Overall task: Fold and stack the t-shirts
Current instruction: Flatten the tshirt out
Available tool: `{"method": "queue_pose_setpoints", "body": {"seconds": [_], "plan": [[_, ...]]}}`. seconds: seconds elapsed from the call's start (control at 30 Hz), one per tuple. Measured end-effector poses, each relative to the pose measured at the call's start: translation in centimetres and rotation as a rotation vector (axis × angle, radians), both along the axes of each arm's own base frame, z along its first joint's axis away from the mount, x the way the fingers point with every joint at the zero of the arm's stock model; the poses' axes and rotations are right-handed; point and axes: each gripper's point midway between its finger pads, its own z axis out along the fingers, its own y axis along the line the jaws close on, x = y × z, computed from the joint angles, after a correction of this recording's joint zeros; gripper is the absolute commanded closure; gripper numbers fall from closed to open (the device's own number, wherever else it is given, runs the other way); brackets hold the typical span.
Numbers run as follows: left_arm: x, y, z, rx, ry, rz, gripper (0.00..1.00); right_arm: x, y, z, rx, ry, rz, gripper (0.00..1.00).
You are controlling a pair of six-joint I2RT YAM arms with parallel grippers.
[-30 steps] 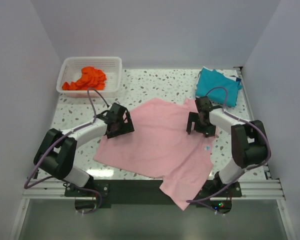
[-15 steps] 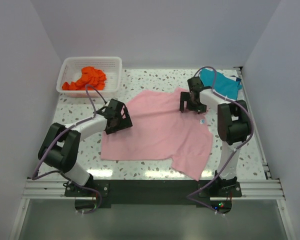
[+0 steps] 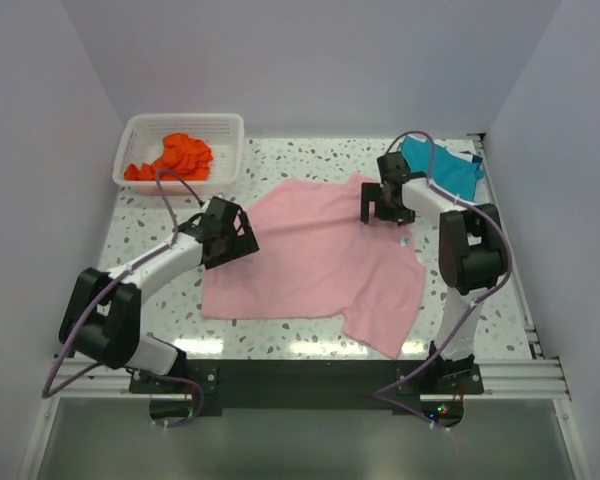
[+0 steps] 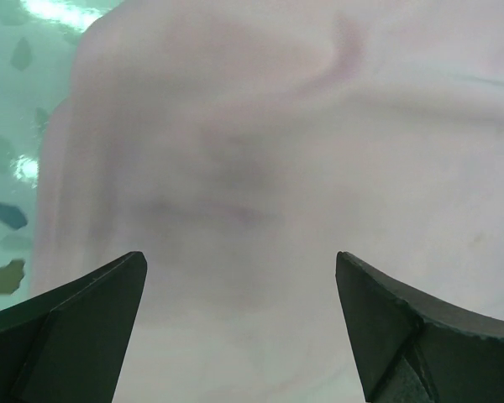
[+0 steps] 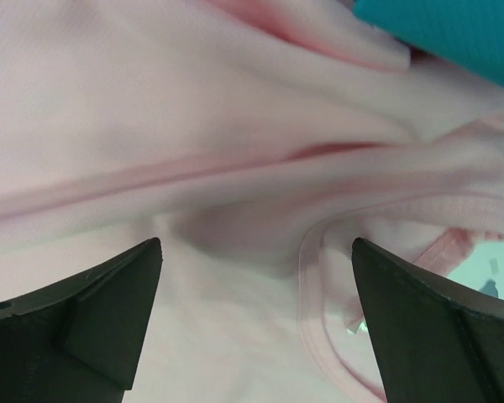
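The light pink t-shirt [image 3: 315,260] lies spread on the speckled table, one part reaching toward the front right. My left gripper [image 3: 227,232] is open over its left edge; pink cloth [image 4: 260,168] fills the left wrist view between the jaws. My right gripper [image 3: 384,207] is open over the shirt's far right corner, with folds and a hem [image 5: 311,277] between the jaws. The teal blue t-shirt [image 3: 442,170] lies folded at the back right, and its edge shows in the right wrist view [image 5: 454,34]. The orange-red t-shirt [image 3: 173,157] lies crumpled in the basket.
The white mesh basket [image 3: 138,131] stands at the back left corner. White walls close in the table on the left, back and right. The speckled tabletop [image 3: 310,165] shows between the basket and the teal shirt. A metal rail [image 3: 300,375] runs along the front edge.
The right arm dragged the pink shirt away from the front edge toward the back, so it no longer hangs over the rail. The left gripper has since lifted slightly toward the back left.
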Motion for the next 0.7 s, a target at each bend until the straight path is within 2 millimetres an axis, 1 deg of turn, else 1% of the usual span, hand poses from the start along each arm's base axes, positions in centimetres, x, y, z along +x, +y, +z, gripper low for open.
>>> {"method": "queue_pose_setpoints", "body": {"seconds": [0.07,0.13,0.17,0.23,0.27,0.33,0.4,0.5,0.53,0.6,0.7], "plan": [[-0.8,0.5,1.8,-0.016,-0.037,0.023,0.00,-1.1,-0.2,1.1,0.006,-0.006,-0.005,0.01],[-2.3,1.2,3.5,-0.042,-0.074,0.061,0.00,-2.4,-0.4,3.0,0.017,-0.032,-0.013,0.01],[-3.0,1.6,3.9,-0.049,-0.081,0.076,0.00,-2.9,-0.5,4.1,0.028,-0.054,-0.020,0.01],[-5.1,2.3,4.1,-0.068,-0.078,0.116,0.00,-3.9,-0.6,6.1,0.052,-0.099,-0.033,0.01],[-6.3,2.6,3.7,-0.071,-0.063,0.132,0.00,-4.6,-0.5,7.2,0.073,-0.128,-0.039,0.01],[-8.8,2.7,2.4,-0.080,-0.019,0.150,0.00,-5.6,-0.5,8.2,0.096,-0.151,-0.046,0.01],[-11.5,2.5,0.7,-0.082,0.049,0.163,0.00,-6.4,-0.5,8.4,0.111,-0.157,-0.048,0.01],[-14.5,3.3,-1.1,-0.066,0.133,0.209,0.00,-7.6,-0.5,7.4,0.121,-0.128,-0.047,0.01],[-15.1,3.5,-1.3,-0.065,0.146,0.231,0.00,-8.0,-0.5,7.0,0.121,-0.115,-0.046,0.01],[-15.7,3.9,-1.4,-0.069,0.153,0.264,0.00,-8.6,-0.3,6.4,0.129,-0.092,-0.041,0.01],[-15.7,4.3,-1.3,-0.070,0.141,0.317,0.00,-8.7,-0.2,6.3,0.139,-0.086,-0.038,0.01]]}}
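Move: The pink t-shirt's near left corner lies about 15 cm back from the left hand, 9 cm to its left and 3 cm below, with the table's near edge some 10 cm nearer the robot than that corner. For the right hand, the collar tag is roughly 7 cm back, 7 cm to its right and 2 cm down; the blue t-shirt pile sits about 11 cm ahead and 18 cm right, and the near sleeve 29 cm back and 2 cm right. With its fingers still wide open, the left hand comes up off the pink cloth and swings back about 15 cm and a little left in a low arc, then sinks to just above the table by the shirt's near left corner, turning nearly 20 degrees counter-clockwise and tipping a bit steeper. The right hand, also kept open, rises some 8 cm while drawing back about 9 cm until roughly abreast of the collar tag, easing down a couple of centimetres at the end and staying clear above the cloth. ##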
